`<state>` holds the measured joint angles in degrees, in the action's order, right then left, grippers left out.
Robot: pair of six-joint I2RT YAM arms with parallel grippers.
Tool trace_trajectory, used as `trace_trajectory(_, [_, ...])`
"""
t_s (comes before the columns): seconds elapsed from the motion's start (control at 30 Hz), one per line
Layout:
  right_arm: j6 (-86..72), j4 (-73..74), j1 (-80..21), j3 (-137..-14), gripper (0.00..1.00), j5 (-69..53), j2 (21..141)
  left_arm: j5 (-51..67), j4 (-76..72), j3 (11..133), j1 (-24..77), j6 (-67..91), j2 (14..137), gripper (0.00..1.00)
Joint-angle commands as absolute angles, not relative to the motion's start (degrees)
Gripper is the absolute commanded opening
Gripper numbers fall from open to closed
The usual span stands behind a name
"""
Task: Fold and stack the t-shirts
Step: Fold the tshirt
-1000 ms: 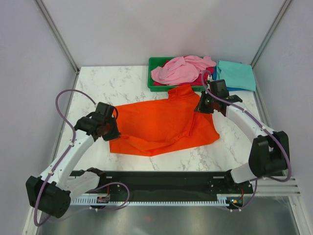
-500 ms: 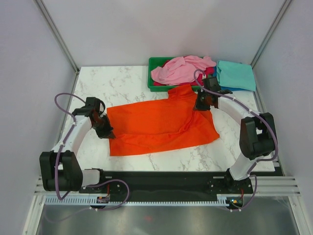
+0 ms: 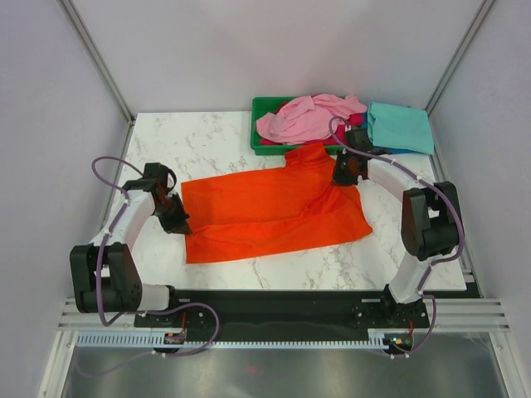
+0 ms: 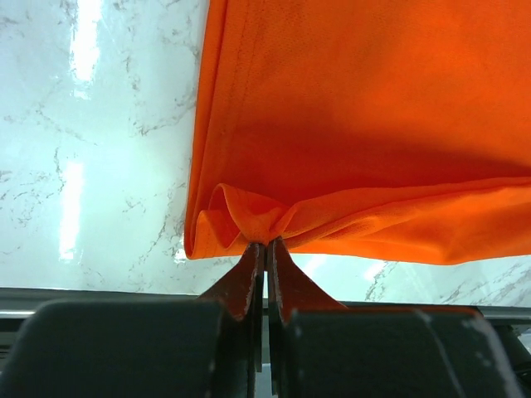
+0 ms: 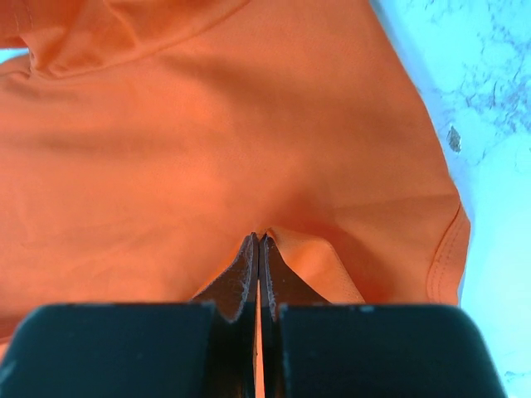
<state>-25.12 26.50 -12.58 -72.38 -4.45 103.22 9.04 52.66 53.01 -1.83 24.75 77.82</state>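
A bright orange t-shirt [image 3: 270, 210] lies spread across the middle of the marble table [image 3: 207, 145]. My left gripper [image 3: 176, 218] is shut on the shirt's left edge, where the cloth bunches at my fingertips [image 4: 265, 243]. My right gripper [image 3: 343, 177] is shut on a pinch of the orange t-shirt [image 5: 207, 149] near its upper right part; the tips [image 5: 259, 238] meet in a small raised fold. A light pink t-shirt [image 3: 303, 118] is heaped in the green tray [image 3: 262, 124], with magenta cloth [image 3: 355, 120] showing under it. A teal t-shirt [image 3: 400, 126] lies folded at the back right.
The green tray stands at the back centre, just beyond the orange shirt's top. Metal frame posts [image 3: 98, 58] rise at the back corners. The table's near edge meets a black rail [image 3: 265, 303] where both arm bases are bolted.
The left arm has moved down and slightly left, still holding the shirt's left edge. The right gripper has moved down with its pinch of cloth.
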Motion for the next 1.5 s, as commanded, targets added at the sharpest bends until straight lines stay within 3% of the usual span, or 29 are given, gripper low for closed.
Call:
trace_trajectory(0.0, [-24.9,25.0,-12.2,-75.3,0.0,-2.9,105.2,8.2,52.6,55.0,-2.5,22.3,80.0,0.02])
trace_trajectory(0.47, [-25.3,25.0,-11.7,-76.7,0.12,-1.5,109.3,2.4,54.7,56.9,-2.6,22.9,82.7,0.02])
trace_trajectory(0.6, [-25.3,25.2,-10.9,-77.7,0.23,-1.4,109.5,1.7,54.8,57.0,-2.7,22.7,83.9,0.02])
trace_trajectory(0.63, [-25.4,25.5,-10.6,-78.1,0.31,-1.7,109.4,1.3,54.8,57.2,-2.6,22.6,84.1,0.03])
trace_trajectory(0.67, [-25.5,26.0,-10.4,-79.0,0.31,-1.8,109.3,1.1,54.8,57.4,-2.7,22.5,84.5,0.31])
trace_trajectory(0.73, [-25.8,26.5,-10.2,-79.7,0.35,-1.1,108.8,1.4,54.0,58.2,-2.7,22.2,84.7,0.7])
trace_trajectory(0.77, [-25.8,27.2,-10.1,-80.2,0.36,-1.0,108.5,1.6,53.2,58.4,-2.7,21.8,85.0,0.99])
trace_trajectory(0.93, [-25.7,28.5,-10.1,-80.9,0.45,-0.4,104.6,-3.7,53.3,62.7,-2.6,22.5,80.4,1.0])
trace_trajectory(1.03, [-25.1,28.4,-10.2,-80.8,0.57,-0.7,101.4,-5.4,52.4,64.2,-2.7,21.1,75.1,1.0])
trace_trajectory(1.13, [-23.4,24.9,-10.2,-80.7,0.62,-6.3,100.6,-3.8,48.4,61.1,-2.5,19.8,69.3,1.0])
trace_trajectory(1.27, [-22.9,19.9,-10.8,-83.3,0.65,-8.7,105.1,-0.3,41.1,52.6,-2.2,18.8,63.1,1.0])
trace_trajectory(1.47, [-23.1,19.9,-11.6,-92.4,0.65,-7.9,112.8,3.3,40.7,52.6,-0.8,18.5,62.0,1.0])
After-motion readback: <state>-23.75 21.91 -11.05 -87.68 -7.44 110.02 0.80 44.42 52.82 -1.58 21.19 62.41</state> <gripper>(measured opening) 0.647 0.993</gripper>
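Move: The left hand holds the near edge of the orange tshirt, folded forward, about 1 cm ahead of and 2 cm above where it gets laid on the shirt; the shirt's near left corner lies some 9 cm back and 1 cm left. The right hand pinches the same flap about 3 cm above its landing place, 1 cm ahead. From it the collar is roughly 10 cm ahead and 9 cm left, the green bin's middle some 20 cm ahead and 10 cm left. Down first, both hands together, by some 2 to 3 cm to lay the flap on the shirt: the left eases slightly left and snaps fully open, the right opens gradually to about two thirds; both come free of the cloth. Then the left rises about 8 cm, also going forward and tipping its fingers forward, while the right lifts as far and sweeps forward towards the collar and green bin. ##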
